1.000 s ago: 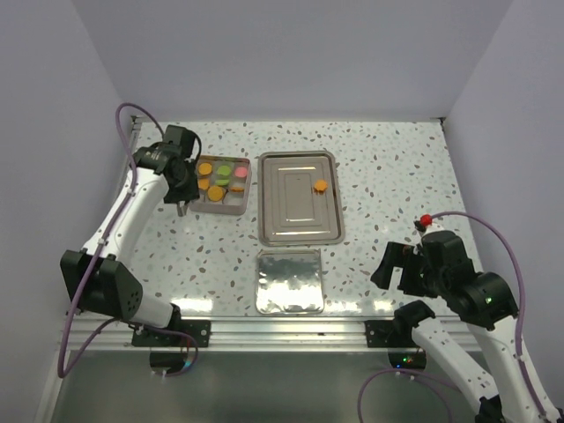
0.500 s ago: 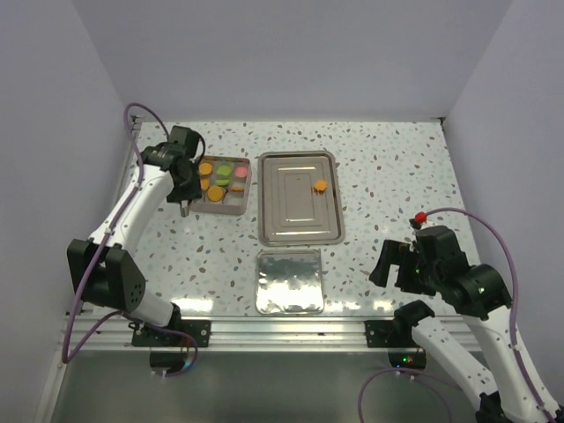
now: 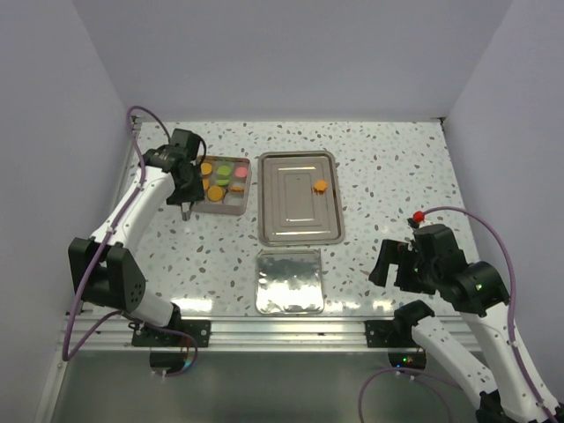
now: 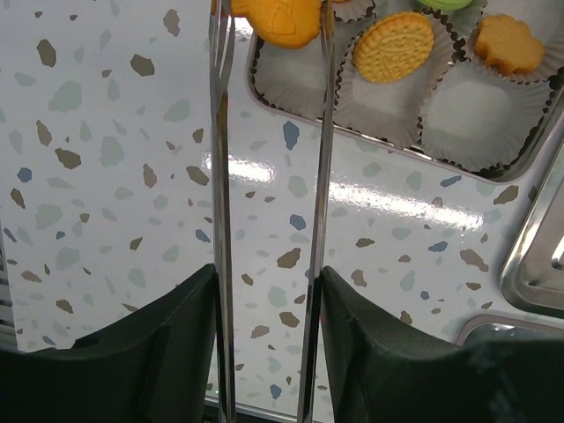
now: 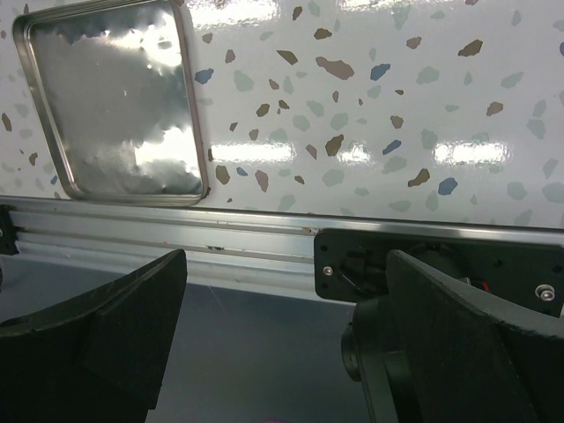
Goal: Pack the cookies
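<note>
Several cookies, orange, green and pink, lie in paper cups in a small box at the back left. One orange cookie lies apart on the big steel tray. My left gripper is half open around metal tongs. The tong tips straddle an orange cookie at the box's near corner; whether they press it I cannot tell. A round sandwich cookie and a flower-shaped one sit beside it. My right gripper is open and empty over the table's front rail.
A shiny flat lid lies in front of the tray near the front edge. The aluminium rail and the right arm's black base mount run along that edge. White walls close in the left, back and right.
My left arm has shifted slightly, its gripper staying at the box's left side. The right gripper has hardly moved. The cookies have not moved.
</note>
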{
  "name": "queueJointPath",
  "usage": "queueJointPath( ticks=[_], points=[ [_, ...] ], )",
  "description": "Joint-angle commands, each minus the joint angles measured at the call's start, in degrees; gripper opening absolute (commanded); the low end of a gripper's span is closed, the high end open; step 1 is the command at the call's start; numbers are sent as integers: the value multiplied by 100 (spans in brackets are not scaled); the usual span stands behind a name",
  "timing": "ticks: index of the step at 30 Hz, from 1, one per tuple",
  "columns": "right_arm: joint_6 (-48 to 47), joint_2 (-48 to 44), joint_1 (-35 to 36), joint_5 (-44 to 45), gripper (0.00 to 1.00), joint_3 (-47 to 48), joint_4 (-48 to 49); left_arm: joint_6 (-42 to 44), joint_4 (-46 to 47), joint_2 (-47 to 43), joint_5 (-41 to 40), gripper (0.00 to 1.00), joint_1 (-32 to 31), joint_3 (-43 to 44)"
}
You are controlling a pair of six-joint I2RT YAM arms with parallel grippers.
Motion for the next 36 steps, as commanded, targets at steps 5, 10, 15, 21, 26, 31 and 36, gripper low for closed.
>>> queueJointPath(
  ticks=[5,10,15,21,26,31,36],
  points=[
    [-61,83,22,-8,99,-3,116,-49,56,-206,-7,56,-7,57],
    [-35,39,22,-26,99,-12,108,-66,12,-285,-34,56,-34,66],
    [-8,-40,22,-17,99,-3,46,-110,-146,-285,-60,56,-95,364],
    [9,-119,22,0,99,-3,2,-242,-506,-101,-157,57,-376,1164],
    [62,-155,22,27,99,41,-7,-610,-735,216,-245,57,-1149,1850],
    [115,-207,22,88,99,181,-121,-936,-542,567,-69,57,-1834,1947],
    [124,-365,22,229,99,322,-357,-1042,-199,927,115,56,-2520,1974]
  ],
)
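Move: The left hand holds metal tongs whose tips are at an orange leaf-shaped cookie over the box's near-left cell, about 9 cm ahead, 2 cm left and 13 cm below. The round biscuit lies some 5 cm to the right of that cell. The last orange cookie on the big tray is about 12 cm ahead, 34 cm right and 14 cm below; from the idle right hand it lies roughly 34 cm ahead, 13 cm left and 16 cm below. The left hand stays almost in place at first, its fingers easing only slightly wider on the tongs so the tips come free of the leaf-shaped cookie, then rises about 8 cm off the box and swings right. Still gripping the tongs, it travels some 15 cm right across the box towards the last cookie on the tray, turning about 15 degrees clockwise and sinking about 3 cm again as it reaches the gap between box and tray. ##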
